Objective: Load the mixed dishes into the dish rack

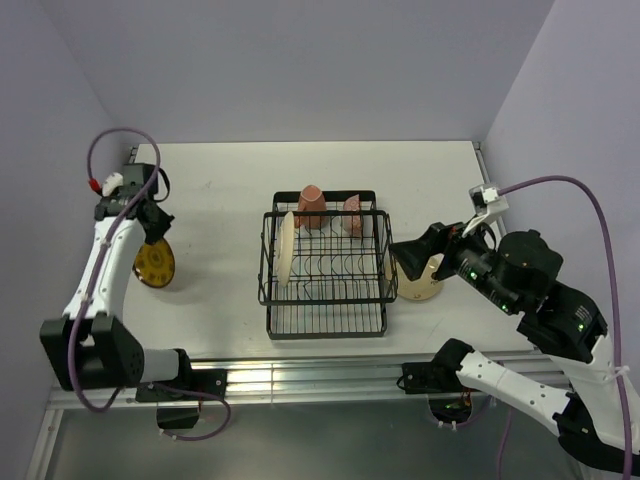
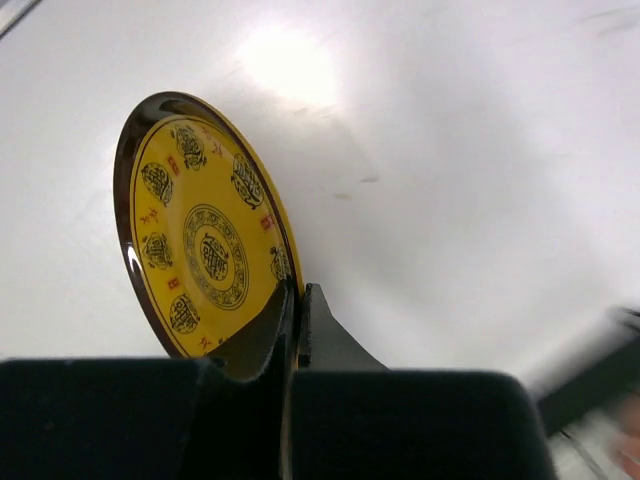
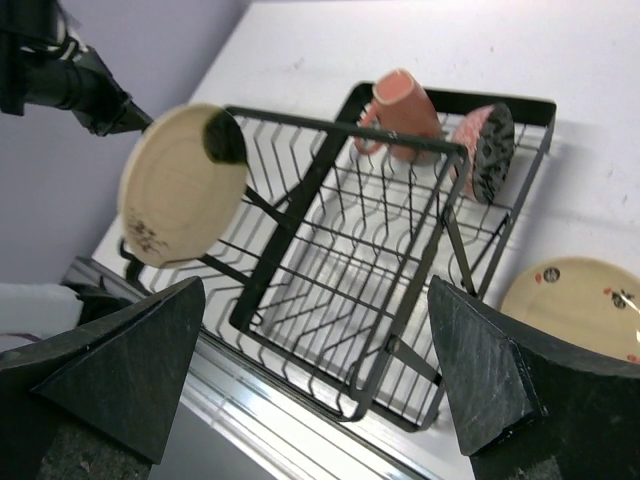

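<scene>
The yellow patterned plate (image 1: 155,264) (image 2: 200,250) is at the table's left, tilted up on edge. My left gripper (image 1: 154,233) (image 2: 297,300) is shut on its rim. The black wire dish rack (image 1: 325,300) (image 3: 300,200) stands mid-table. One cream plate (image 1: 287,248) (image 3: 180,185) stands upright in its left slots. The pinkish mug (image 1: 311,207) (image 3: 405,105) and the small speckled bowl (image 1: 352,215) (image 3: 485,150) sit at its far end. A second cream plate (image 1: 425,283) (image 3: 580,305) lies flat on the table right of the rack. My right gripper (image 1: 402,258) (image 3: 320,380) hovers open above that side, holding nothing.
Purple walls close in the table on the left, back and right. A metal rail (image 1: 330,375) runs along the near edge by the arm bases. Bare white tabletop (image 1: 220,200) lies between the yellow plate and the rack.
</scene>
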{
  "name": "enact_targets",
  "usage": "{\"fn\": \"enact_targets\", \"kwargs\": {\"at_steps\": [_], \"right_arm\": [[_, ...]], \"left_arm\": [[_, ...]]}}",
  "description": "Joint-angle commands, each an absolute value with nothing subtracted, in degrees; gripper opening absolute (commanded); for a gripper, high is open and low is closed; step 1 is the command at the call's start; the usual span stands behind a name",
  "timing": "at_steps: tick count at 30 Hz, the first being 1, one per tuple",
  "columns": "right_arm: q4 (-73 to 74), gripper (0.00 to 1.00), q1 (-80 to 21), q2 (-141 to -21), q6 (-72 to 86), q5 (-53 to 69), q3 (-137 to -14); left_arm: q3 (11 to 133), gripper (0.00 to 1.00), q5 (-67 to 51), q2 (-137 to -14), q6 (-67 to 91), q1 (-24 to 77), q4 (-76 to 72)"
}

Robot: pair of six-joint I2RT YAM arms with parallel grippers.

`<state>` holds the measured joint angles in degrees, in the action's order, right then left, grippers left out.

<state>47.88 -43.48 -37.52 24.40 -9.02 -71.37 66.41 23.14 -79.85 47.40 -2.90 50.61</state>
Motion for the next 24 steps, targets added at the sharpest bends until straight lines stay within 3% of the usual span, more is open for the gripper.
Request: {"fn": "enact_targets", "kwargs": {"at_steps": [1,6,12,17,19,24], "right_arm": [[47.8,1.00,-43.2,-39.0,22.2,-7.5,-76.9],[44.0,1.00,-43.2,-41.7,21.8,-1.9,-80.6],[37.8,0.96,-44.8,-47.6,22.1,7.0,-85.4],[39.9,0.95,-58.2,-56.8,17.9,-7.8,-95.6],[42.4,0.96,-65.9,-63.2,16.8,-13.2,-102.8],[43.8,0.96,-72.0,-74.5,14.0,-20.5,-114.6]], "left_arm": [[73.6,0.00,17.1,-72.2,46.5,-2.7,55.4],[86.6,0.00,13.7,-66.8,46.2,-2.7,61.7],[100.5,0.00,0.4,-63.4,50.1,-2.7,65.0],[104.9,0.00,-17.5,-62.2,57.1,-2.7,60.7],[105.4,0.00,-21.0,-62.1,59.9,-2.6,58.0],[109.0,0.00,-26.1,-63.1,62.7,-2.6,57.7]]}}
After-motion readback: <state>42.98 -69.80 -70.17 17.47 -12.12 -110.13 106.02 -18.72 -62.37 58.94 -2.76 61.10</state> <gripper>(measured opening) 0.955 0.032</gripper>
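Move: The left hand has the yellow plate pinched by its rim, the plate's middle about 7 cm below and 4 cm back. The dish rack's middle is some 40 cm to this hand's right, 3 cm back and 8 cm lower, with a cream plate standing in it about 31 cm right and 4 cm back. From the open right gripper, the yellow plate lies roughly 54 cm left, 9 cm ahead and 29 cm down; the rack is 13 cm left, 12 cm ahead, 30 cm down. Keeping its pinch on the yellow plate's rim, the left hand hoists the plate steeply, about 33 cm up, then increasingly rightward towards the right gripper and slightly back, its fingers swinging up and round to the right by some 60 degrees. The right hand, empty and wide open, climbs and sweeps left about 15 cm each way to meet the plate, high above the rack, turning counter-clockwise. ##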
